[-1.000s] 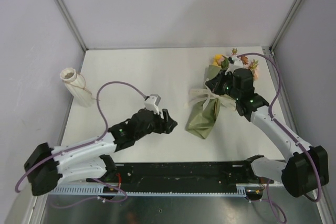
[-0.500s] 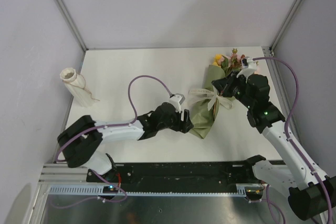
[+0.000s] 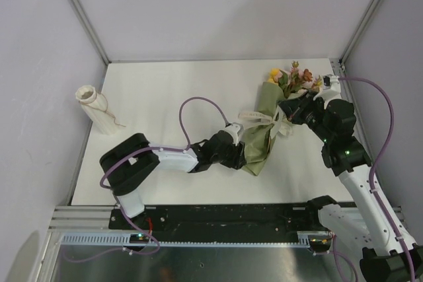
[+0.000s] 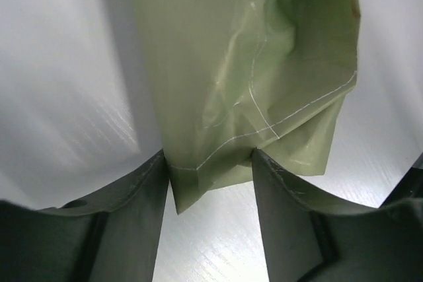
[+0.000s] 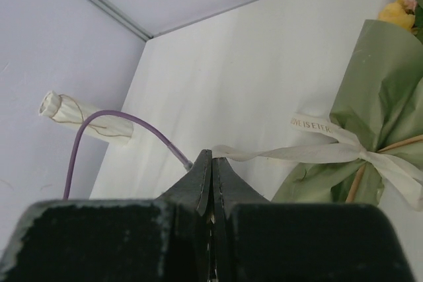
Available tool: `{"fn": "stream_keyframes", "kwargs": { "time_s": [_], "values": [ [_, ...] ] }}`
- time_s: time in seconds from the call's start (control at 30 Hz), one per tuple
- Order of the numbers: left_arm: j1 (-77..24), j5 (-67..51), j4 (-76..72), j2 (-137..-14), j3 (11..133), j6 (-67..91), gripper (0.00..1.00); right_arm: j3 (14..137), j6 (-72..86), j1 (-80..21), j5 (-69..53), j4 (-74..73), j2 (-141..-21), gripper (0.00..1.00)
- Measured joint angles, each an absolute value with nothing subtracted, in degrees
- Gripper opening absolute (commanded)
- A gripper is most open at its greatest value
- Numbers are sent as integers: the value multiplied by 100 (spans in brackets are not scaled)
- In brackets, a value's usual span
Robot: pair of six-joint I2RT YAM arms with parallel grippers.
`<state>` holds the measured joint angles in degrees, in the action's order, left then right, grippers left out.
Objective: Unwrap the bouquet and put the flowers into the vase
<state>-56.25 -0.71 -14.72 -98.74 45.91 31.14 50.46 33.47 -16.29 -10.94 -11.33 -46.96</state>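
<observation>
The bouquet [image 3: 263, 135] lies on the white table at the right, olive-green paper outside, tied with a cream ribbon [image 3: 256, 117]. The flowers [image 3: 295, 77] stick out of its far end. My left gripper [image 3: 241, 156] is open at the wrap's near end, and the paper's bottom corner [image 4: 198, 176] sits between its fingers [image 4: 209, 153]. My right gripper [image 3: 289, 109] hangs just right of the bow. It is shut [image 5: 211, 153] on a tail of the ribbon [image 5: 297, 153], which runs taut to the knot. The vase [image 3: 92, 107] is far left [image 5: 79, 115].
The left arm stretches across the table's middle with its purple cable [image 3: 198, 107] arching above it. Grey walls close the table on three sides. A black rail [image 3: 225, 219] runs along the near edge.
The left arm reached right until its jaws straddle the bottom of the wrap, then narrowed a little. The right gripper, still shut, drew back to the right from above the bow.
</observation>
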Motion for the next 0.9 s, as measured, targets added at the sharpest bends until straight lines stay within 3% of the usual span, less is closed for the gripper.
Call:
{"fn": "stream_keyframes", "kwargs": {
  "time_s": [0.17,0.23,0.5,0.9],
  "values": [
    [-5640,-64,-1527,-10020,4637,3107,13,5046,3343,-1584,-1085,-1286,-4626,0],
    [-5647,-25,-1527,-10020,4637,3131,3,5043,3343,-1570,-1083,-1304,-4628,0],
    [-5651,421,-1229,-9266,4027,3468,0,4952,3347,-1496,-1087,-1205,-4788,0],
    [-5822,1625,336,-7734,3245,4211,0,4952,3870,-1865,-1256,-54,-5771,0]
  ]
}}
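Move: The wrapper's lower corner lies practically between the left hand's open fingers, about 1 cm ahead and 1 cm to the right, level with them. From that hand the ribbon knot is some 13 cm ahead and 11 cm to the right, about 1 cm higher; the flowers are roughly 29 cm ahead and 20 cm right. The right hand, already holding a ribbon tail, has the knot about 8 cm ahead, 1 cm to its right and 25 cm below. The wrapper's lower corner gets pinched as the left fingers shut fully on it, the hand otherwise staying put; then the left hand drags it about 11 cm left and 3 cm back, turning some 20 degrees counter-clockwise. High above, the right hand keeps its shut grip on the ribbon tail, sinks about 2 cm, then goes forward and left about 5 cm. ##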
